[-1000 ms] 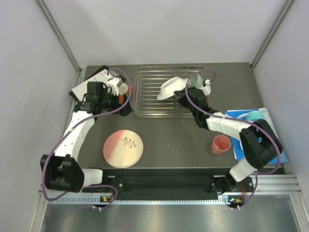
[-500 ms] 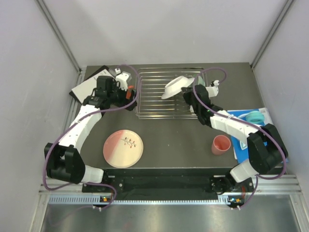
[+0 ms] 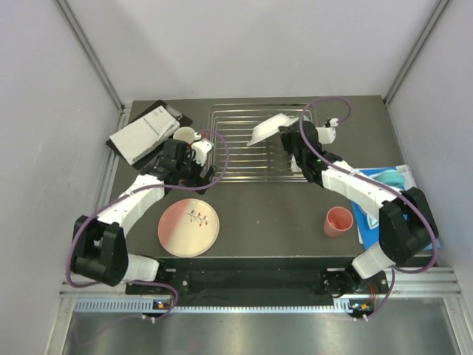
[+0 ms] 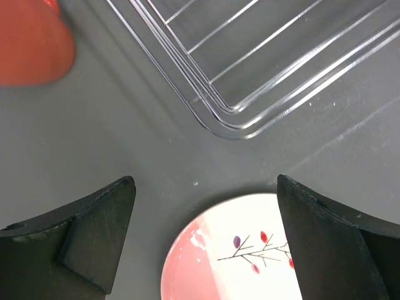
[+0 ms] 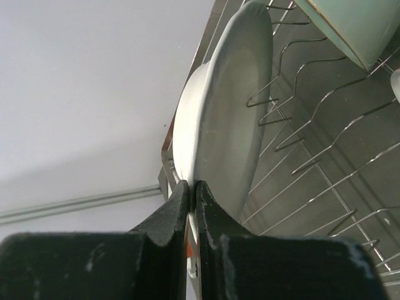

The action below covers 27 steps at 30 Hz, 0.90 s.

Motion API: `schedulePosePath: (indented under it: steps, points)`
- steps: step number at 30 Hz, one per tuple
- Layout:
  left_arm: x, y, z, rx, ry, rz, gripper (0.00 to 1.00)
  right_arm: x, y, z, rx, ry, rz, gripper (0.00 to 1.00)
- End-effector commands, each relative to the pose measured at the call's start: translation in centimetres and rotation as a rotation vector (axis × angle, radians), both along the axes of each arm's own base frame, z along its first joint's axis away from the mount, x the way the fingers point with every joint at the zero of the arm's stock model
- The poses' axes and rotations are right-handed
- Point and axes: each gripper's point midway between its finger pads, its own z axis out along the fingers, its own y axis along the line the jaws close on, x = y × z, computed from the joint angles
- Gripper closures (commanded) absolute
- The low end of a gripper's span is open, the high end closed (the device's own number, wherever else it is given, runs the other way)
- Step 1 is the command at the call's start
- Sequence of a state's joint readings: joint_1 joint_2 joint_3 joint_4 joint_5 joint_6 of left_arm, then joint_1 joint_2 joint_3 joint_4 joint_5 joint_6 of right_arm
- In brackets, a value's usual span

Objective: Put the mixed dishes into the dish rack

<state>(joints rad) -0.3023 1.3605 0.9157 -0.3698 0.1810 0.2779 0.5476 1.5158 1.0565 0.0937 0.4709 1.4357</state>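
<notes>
My right gripper (image 5: 192,184) is shut on the rim of the white plate (image 5: 228,106), holding it on edge over the back of the dish rack (image 3: 236,159). In the top view the plate (image 3: 267,129) tilts just left of that gripper (image 3: 287,137). A mint green bowl (image 5: 356,25) sits in the rack beside it. My left gripper (image 4: 206,187) hangs open and empty above the table, between the rack's near left corner (image 4: 225,119) and the pink-and-cream plate (image 4: 250,250). The orange handled mug (image 3: 184,136) stands left of the rack. The salmon-pink cup (image 3: 339,221) stands near right.
A black-and-white booklet (image 3: 142,131) lies at the back left. A blue mat (image 3: 366,185) with a turquoise ring item (image 3: 389,177) lies at the right edge, under the right arm. Grey walls close in the table on three sides.
The left gripper has come down almost straight and turned, its jaws still open. The right gripper has carried the white plate toward the rack's back and turned it more upright.
</notes>
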Motion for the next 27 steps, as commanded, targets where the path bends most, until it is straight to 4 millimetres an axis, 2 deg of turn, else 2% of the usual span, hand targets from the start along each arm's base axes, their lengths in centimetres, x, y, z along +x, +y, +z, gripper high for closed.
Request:
schedulePosePath:
  steps: [1,8,11,15,16,18,19,20,21,22,24,26,27]
  points:
    - [-0.2,-0.1,1.7,0.002,-0.089,-0.024,0.01,2.4,-0.6,6.9,0.131,-0.153,-0.086,1.00]
    - [-1.5,-0.6,2.3,-0.024,-0.075,-0.032,0.01,4.1,-1.5,5.7,0.134,-0.114,-0.145,1.00]
    - [-1.6,-0.9,4.1,-0.053,-0.097,-0.028,0.01,4.6,-1.9,5.2,0.131,-0.099,-0.164,1.00]
    - [-0.4,-0.5,7.6,-0.045,-0.205,-0.012,0.01,4.8,-2.1,4.6,0.128,-0.077,-0.183,1.00]
    - [0.2,0.1,8.5,-0.022,-0.245,0.013,0.01,4.8,-2.1,4.5,0.131,-0.072,-0.183,1.00]
    - [1.8,0.7,10.1,0.007,-0.343,0.041,0.01,4.9,-1.9,4.2,0.138,-0.058,-0.184,1.00]
    - [2.5,1.3,10.1,0.033,-0.373,0.070,0.01,4.9,-1.8,4.0,0.142,-0.052,-0.182,1.00]
    - [3.9,1.8,11.2,0.052,-0.450,0.106,0.01,4.9,-1.9,3.7,0.140,-0.040,-0.182,1.00]
    - [4.5,2.0,11.3,0.064,-0.471,0.119,0.01,4.9,-1.8,3.5,0.149,-0.034,-0.180,1.00]
    - [5.1,2.2,10.2,0.086,-0.462,0.125,0.01,4.8,-1.7,3.5,0.153,-0.031,-0.177,1.00]
    - [6.4,2.4,10.0,0.114,-0.492,0.148,0.01,4.6,-1.7,3.4,0.153,-0.025,-0.178,1.00]
    - [7.5,2.4,8.0,0.167,-0.452,0.146,0.01,4.4,-2.1,3.7,0.155,-0.029,-0.185,1.00]
    - [8.2,2.3,8.0,0.179,-0.455,0.153,0.01,4.4,-2.3,3.7,0.155,-0.029,-0.188,1.00]
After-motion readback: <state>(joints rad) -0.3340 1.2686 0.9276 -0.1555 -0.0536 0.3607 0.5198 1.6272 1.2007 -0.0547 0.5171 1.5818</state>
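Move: The rack slot for the white plate, which the right fingers already pinch, lies about 5 cm ahead, 4 cm left and 12 cm below that hand. The green bowl stands about 6 cm ahead, 5 right, 11 down; the orange bowl 2 cm back, 6 right, 14 down. From the open left hand the orange mug is some 12 cm ahead, 5 left, 3 lower; the clipboard 19 ahead, 19 left, 7 down; the pink plate 11 back, 4 left, 8 down. The white plate, still pinched at its rim in the shut right fingers, is eased about 3 cm forward over the rack and then slightly down, the hand turning a little clockwise and tipping down. The wide-open left hand first backs off a couple of centimetres, then rises some 7 cm and swings forward beside the rack, closing level distance to the orange mug as its fingers tilt up about 20 degrees. ##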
